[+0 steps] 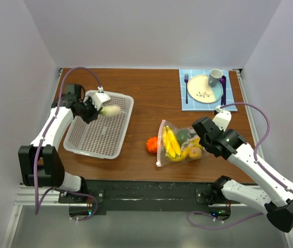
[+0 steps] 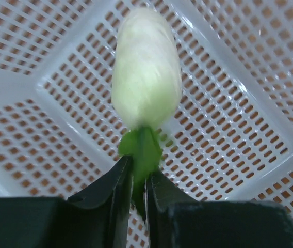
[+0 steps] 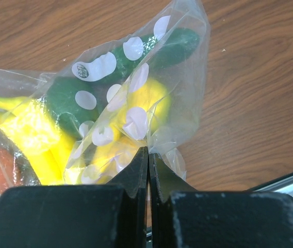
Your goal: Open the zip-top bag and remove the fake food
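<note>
The zip-top bag [image 1: 181,135] lies on the table right of centre, its pinkish zip strip on the left side. My right gripper [image 1: 202,142] [image 3: 148,151] is shut on the bag's [image 3: 182,77] crinkled right corner. Inside the bag are yellow bananas [image 3: 28,129], a lemon [image 3: 146,98] and a dark green cucumber [image 3: 69,93]. An orange-red fruit [image 1: 151,145] sits on the table just left of the bag. My left gripper [image 1: 100,106] [image 2: 139,173] hangs over the white basket [image 1: 97,135], jaws narrowly closed on the green stem of the white-green piece [image 1: 111,110] [image 2: 146,67].
A blue mat [image 1: 229,101] at the back right carries a yellow plate [image 1: 204,89], a fork [image 1: 186,81], a cup [image 1: 215,77] and a purple spoon [image 1: 223,82]. White walls enclose the table on three sides. The basket's perforated floor [image 2: 239,103] lies well below the left gripper.
</note>
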Tool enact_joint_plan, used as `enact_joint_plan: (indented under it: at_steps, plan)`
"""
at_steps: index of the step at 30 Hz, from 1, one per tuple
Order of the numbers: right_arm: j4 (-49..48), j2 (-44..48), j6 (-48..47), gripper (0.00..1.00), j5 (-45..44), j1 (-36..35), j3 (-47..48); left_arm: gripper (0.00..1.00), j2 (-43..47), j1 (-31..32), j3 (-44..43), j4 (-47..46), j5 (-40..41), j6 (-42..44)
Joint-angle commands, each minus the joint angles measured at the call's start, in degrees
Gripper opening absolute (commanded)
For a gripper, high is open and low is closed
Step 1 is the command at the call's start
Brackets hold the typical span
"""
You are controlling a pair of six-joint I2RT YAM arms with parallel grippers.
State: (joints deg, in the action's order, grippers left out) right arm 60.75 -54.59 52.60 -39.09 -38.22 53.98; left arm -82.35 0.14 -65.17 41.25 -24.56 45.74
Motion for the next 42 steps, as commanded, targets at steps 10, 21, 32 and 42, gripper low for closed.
enact_joint_plan:
  at_steps: [10,21,32,42]
  plan:
    - [-1.3,1.9,-0.4,0.00,0.5,0.2,-0.7,1.00,6.3,7.0,-2.2,-1.3,-2.2,-5.7]
    - [-0.4,2.0,0.4,0.00,0.2,0.2,0.1,1.00,2.7,23.8,-7.9,-1.8,-26.2,-22.9]
    - [1.1,3.4,0.5,0.00,-0.8,0.3,0.3,0.98,-4.3,43.8,-0.8,-9.9,-4.4,-21.1]
    - [1.0,4.8,0.7,0.00,-1.0,0.5,-1.1,1.00,-6.8,43.8,7.6,-26.1,-0.7,-17.4]
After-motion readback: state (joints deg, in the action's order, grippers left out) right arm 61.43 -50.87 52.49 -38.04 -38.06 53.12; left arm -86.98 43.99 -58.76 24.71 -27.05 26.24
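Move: The left hand hangs over the white basket, holding the white radish by its green leaves; the basket's middle is about 4 cm back, 2 cm to the right and 8 cm below. Its next target, the orange pepper, lies some 29 cm to the right, 12 cm back and 9 cm lower. The bag's zip mouth is about 4 cm to the right of the pepper, level with it, and the bananas 9 cm. From the right hand the pepper is roughly 25 cm to the left, level, 13 cm below. The left fingers let go of the radish's leaves, opening wide as the hand dips about 3 cm into the basket. It then arcs up and right over the basket's side and comes back and down towards the orange pepper, ending 25 cm right and 12 cm back, turned some 30 degrees clockwise, fingers open and not yet on it. The right hand keeps its pinch on the bag's closed end, almost still. ##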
